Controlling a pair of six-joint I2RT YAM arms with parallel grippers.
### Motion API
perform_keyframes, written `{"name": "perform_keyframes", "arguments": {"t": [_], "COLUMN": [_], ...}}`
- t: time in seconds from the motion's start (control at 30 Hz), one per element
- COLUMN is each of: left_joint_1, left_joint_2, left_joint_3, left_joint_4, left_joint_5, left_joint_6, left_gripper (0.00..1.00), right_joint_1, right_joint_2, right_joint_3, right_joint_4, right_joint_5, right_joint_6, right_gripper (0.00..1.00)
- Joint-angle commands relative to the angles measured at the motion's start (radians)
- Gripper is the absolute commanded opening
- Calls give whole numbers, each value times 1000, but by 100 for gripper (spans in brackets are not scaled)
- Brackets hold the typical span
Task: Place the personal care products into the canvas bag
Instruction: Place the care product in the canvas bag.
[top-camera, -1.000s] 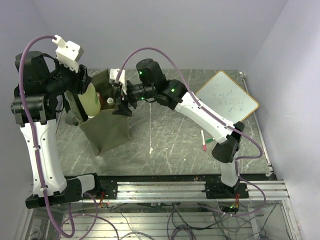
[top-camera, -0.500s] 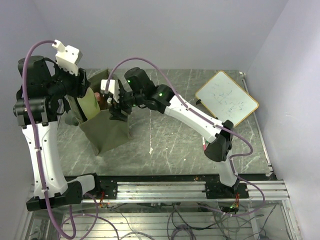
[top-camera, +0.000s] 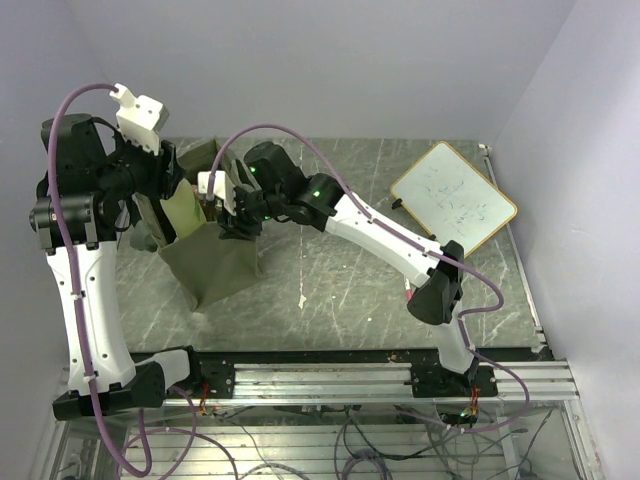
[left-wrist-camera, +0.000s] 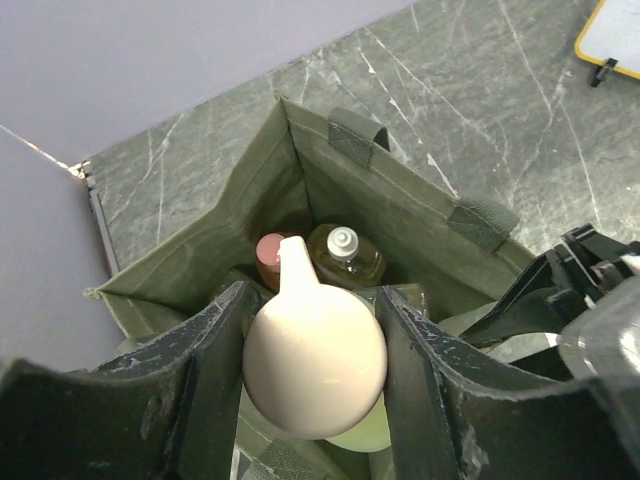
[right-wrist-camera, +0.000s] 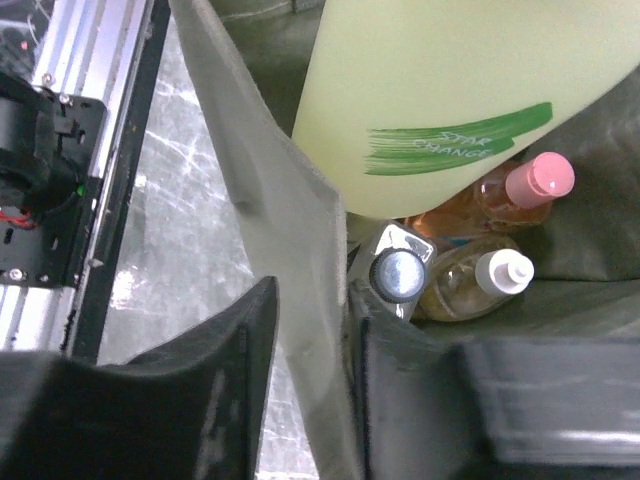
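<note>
The olive canvas bag (top-camera: 215, 270) stands upright at the table's left. My left gripper (left-wrist-camera: 315, 372) is shut on a pale yellow-green bottle (right-wrist-camera: 450, 90) by its beige cap (left-wrist-camera: 315, 360), hanging in the bag's mouth. Lower in the bag lie an orange bottle with a pink cap (right-wrist-camera: 535, 180), an amber bottle with a white cap (right-wrist-camera: 500, 270) and a clear bottle with a black cap (right-wrist-camera: 395, 272). My right gripper (right-wrist-camera: 310, 340) straddles the bag's near wall (right-wrist-camera: 270, 170), one finger inside and one outside, closing on the fabric.
A wood-framed whiteboard (top-camera: 453, 205) lies at the back right of the marble tabletop (top-camera: 340, 280). The aluminium rail (top-camera: 330, 380) runs along the near edge. The right arm's elbow (top-camera: 435, 290) sits low over the table's right part.
My right gripper moved down to the bag's rim and its jaws narrowed onto the wall. My left gripper sank a little with the bottle into the bag's mouth.
</note>
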Motion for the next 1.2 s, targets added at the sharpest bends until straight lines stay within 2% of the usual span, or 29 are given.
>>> {"name": "perform_keyframes", "arguments": {"t": [0.0,0.1,0.23,0.8,1.17], "left_joint_1": [10,11,10,11,10], "left_joint_2": [-24,-18,-9,44,-5], "left_joint_3": [45,53,65,86,-64], "left_joint_4": [67,32,-5,-198,-145], "left_joint_5": [116,164,221,297,334], "left_joint_6": [13,35,49,235,201], "left_gripper": [7,7,7,7,7], "right_joint_1": [4,5,4,2,2], "right_joint_2": [-34,-44,-54,-87,-97], "right_joint_3": [-28,-30,-38,-11,0], "right_joint_4": [8,11,19,57,69], "right_joint_5": [-31,-34,-43,-44,-76], "right_joint_6": [-16,-15,-11,24,32], "right_gripper": [26,12,1,0,0]}}
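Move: The canvas bag stands below the left hand, which already holds the pump bottle by its cap: the bag's middle is roughly 4 cm to the right, 1 cm ahead and 27 cm down. Inside it, the pink-capped bottle stands about 1 cm right and 5 cm ahead of that hand, the white-capped one 5 cm right and 4 cm ahead, both some 31 cm below. The right hand's half-closed fingers straddle the bag's near rim, about 1 cm left of and 1 cm below its hand point. Back and to the right at first, then almost straight down, the left hand lowers the pump bottle about 5 cm farther into the bag's near part, turning some 15 degrees clockwise and tipping its fingers down a little, grip kept on the cap. The right hand stays in place and shuts its fingers, pinching the bag's near rim and holding on. ##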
